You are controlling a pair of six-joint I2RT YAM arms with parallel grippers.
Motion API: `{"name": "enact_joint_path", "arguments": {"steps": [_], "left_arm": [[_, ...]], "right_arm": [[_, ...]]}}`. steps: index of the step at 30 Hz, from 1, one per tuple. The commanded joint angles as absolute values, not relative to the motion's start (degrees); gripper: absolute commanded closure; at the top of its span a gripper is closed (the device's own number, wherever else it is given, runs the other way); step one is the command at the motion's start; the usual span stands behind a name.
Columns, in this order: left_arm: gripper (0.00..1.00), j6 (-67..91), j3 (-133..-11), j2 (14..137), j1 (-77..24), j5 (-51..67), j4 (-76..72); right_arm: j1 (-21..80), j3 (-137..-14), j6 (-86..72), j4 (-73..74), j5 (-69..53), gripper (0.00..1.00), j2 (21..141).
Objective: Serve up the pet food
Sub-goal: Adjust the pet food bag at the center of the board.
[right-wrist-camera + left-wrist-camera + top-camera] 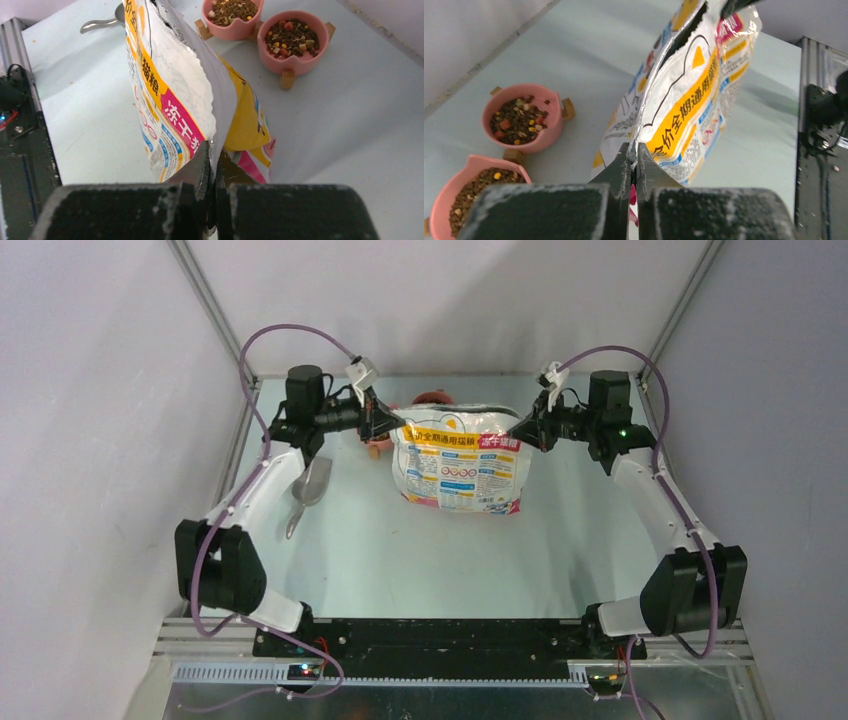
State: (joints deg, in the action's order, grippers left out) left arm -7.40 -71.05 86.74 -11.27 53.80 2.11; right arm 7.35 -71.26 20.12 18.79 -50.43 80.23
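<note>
A printed white, yellow and pink bag (pixel 461 460) stands upright mid-table, its top slit open. My left gripper (pixel 385 418) is shut on the bag's left top corner; in its wrist view the fingertips (pixel 633 152) pinch the edge of the bag (pixel 684 95). My right gripper (pixel 522 430) is shut on the right top corner, pinching the seam of the bag (pixel 170 100) between its tips (pixel 211 150). Pet food (pixel 292 37) fills two pink bowls behind the bag; the wrist views show brown kibble with coloured bits (pixel 518 120) and plainer kibble (pixel 479 187).
A grey metal scoop (pixel 308 490) lies on the table under my left forearm; its handle (pixel 97 23) shows past the bag. The pink bowls (pixel 544 135) (pixel 295 62) stand on small wooden feet near the back wall. Dark arm mounts line the near edge.
</note>
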Motion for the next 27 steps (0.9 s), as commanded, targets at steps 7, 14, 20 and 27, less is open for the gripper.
{"name": "enact_joint_path", "arguments": {"steps": [7,14,20,27], "left_arm": [[1.00,-9.56,-80.98,74.59,-8.02,51.93,9.64],[1.00,-4.42,-82.56,80.18,-8.05,54.86,10.66],[1.00,-2.71,-74.07,87.84,-8.05,54.02,5.22],[0.62,-2.06,-70.23,88.42,-8.62,53.26,-2.65]], "right_arm": [[3.52,-84.06,4.25,9.43,-52.71,1.00,71.25],[3.81,-87.33,-2.17,13.96,-51.55,1.00,79.26],[5.05,-77.07,1.79,11.56,-43.36,1.00,85.13],[9.29,-75.72,7.01,11.90,-40.85,0.56,84.57]]}}
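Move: Hanging between the hands, the pet food bag has its middle some 13 cm to the right of the left hand, 4 cm back and 12 cm below. From the right hand the bag's middle is about 13 cm left, 3 cm back and 12 cm lower. The left bowl stands roughly 10 cm ahead of the left hand and 6 cm to its left; the right bowl 15 cm ahead and 7 cm right; both about 21 cm below. Keeping both top corners of the bag pinched, both hands draw slightly back and rise together by about 6 to 7 cm, then swing forward and come down faster by some 10 cm, ending a little below where they began, the wrists tipping 10 to 15 degrees. At the bottom both grippers begin to open, to roughly a quarter, around the corners. ##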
